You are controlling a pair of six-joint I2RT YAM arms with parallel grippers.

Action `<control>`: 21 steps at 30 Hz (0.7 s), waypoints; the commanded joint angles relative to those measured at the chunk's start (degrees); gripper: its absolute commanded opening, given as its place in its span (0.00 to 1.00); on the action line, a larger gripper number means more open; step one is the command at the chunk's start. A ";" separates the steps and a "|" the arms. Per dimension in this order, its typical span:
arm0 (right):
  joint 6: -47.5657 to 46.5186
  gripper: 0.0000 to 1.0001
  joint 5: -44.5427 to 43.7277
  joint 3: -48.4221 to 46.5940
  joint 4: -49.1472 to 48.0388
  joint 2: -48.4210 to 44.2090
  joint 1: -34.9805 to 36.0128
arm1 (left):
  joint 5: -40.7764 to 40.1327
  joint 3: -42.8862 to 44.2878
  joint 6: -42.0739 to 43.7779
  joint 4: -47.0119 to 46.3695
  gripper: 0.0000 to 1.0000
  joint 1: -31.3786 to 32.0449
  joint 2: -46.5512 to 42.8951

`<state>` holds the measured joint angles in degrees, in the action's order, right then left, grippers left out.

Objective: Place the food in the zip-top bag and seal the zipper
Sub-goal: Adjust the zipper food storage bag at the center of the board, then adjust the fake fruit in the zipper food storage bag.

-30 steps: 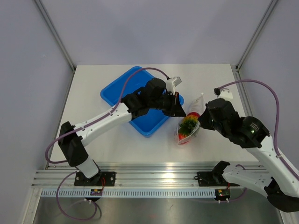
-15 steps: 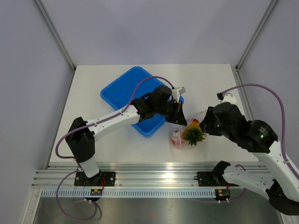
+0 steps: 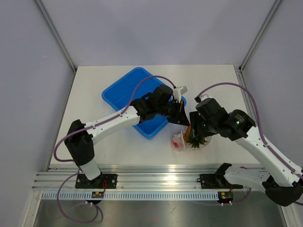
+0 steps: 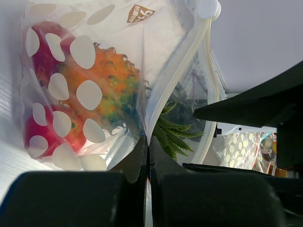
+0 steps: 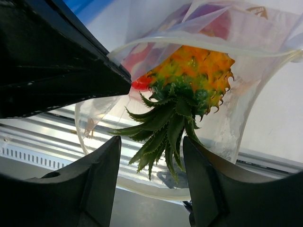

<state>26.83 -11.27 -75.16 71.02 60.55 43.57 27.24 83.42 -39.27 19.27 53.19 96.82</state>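
Observation:
The clear zip-top bag [image 3: 182, 141] lies on the table between the arms, mouth open. Inside are the orange pineapple [image 4: 102, 90] and two red fruits [image 4: 43, 52]. The pineapple's green crown [image 5: 165, 123] points out through the mouth. My left gripper [image 4: 149, 142] is shut on one lip of the bag's mouth, by the white zipper strip [image 4: 175, 66]. My right gripper [image 5: 151, 165] is open, its fingers on either side of the crown and touching nothing. In the top view the left gripper [image 3: 182, 118] and the right gripper [image 3: 195, 131] meet over the bag.
The blue tray [image 3: 124, 92] sits behind and left of the bag, under my left forearm. The aluminium rail [image 3: 161, 177] runs along the table's near edge close to the bag. The left gripper's black body [image 5: 47, 61] fills the upper left of the right wrist view.
The bag with the food has come down and nearer the front edge with my left gripper. My right gripper has swung left over the bag's open mouth.

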 commanded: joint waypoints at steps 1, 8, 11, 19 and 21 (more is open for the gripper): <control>-2.57 0.62 1.69 1.50 -0.27 -0.35 0.37 | 1.14 2.98 0.68 -0.81 0.00 -0.01 -2.07; -4.50 0.62 4.14 3.61 0.61 -1.23 0.37 | 1.14 3.42 0.59 -0.99 0.00 -0.02 -1.54; -4.94 0.60 6.25 4.49 0.43 -1.49 0.37 | 1.14 3.77 0.59 -0.90 0.00 -0.10 -1.28; -3.89 0.20 5.47 6.78 -1.59 0.18 0.37 | 1.32 4.30 0.24 -0.90 0.00 -0.10 -1.28; -3.37 0.03 3.55 6.25 -2.20 -0.08 0.37 | 1.32 4.21 0.24 -0.81 0.00 -0.10 -1.37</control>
<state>23.14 -6.07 -68.31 71.18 60.75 43.57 27.24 84.75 -39.27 20.05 53.19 96.82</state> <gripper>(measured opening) 0.097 0.008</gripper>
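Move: Just below the right hand, roughly 5 cm down and 2 cm back, the pineapple's green leaves stick up in the bag's open mouth. The pineapple body lies about 2 cm ahead, 2 cm left and 8 cm below that hand. The red fruit in the bag is some 9 cm to the hand's left and 12 cm down. From the left hand, shut on the bag's rim, the leaves are about 6 cm back, 3 cm right and 5 cm down. Sinking about 4 cm while drawing some 2 cm back, the right hand brings its wide-open fingers down onto the pineapple leaves inside the bag's mouth, the wrist turning by about 10 degrees. Near the end of the descent the fingers close almost fully among the leaf tips, seeming to pinch them. The left hand stays put and keeps its grip on the rim. ##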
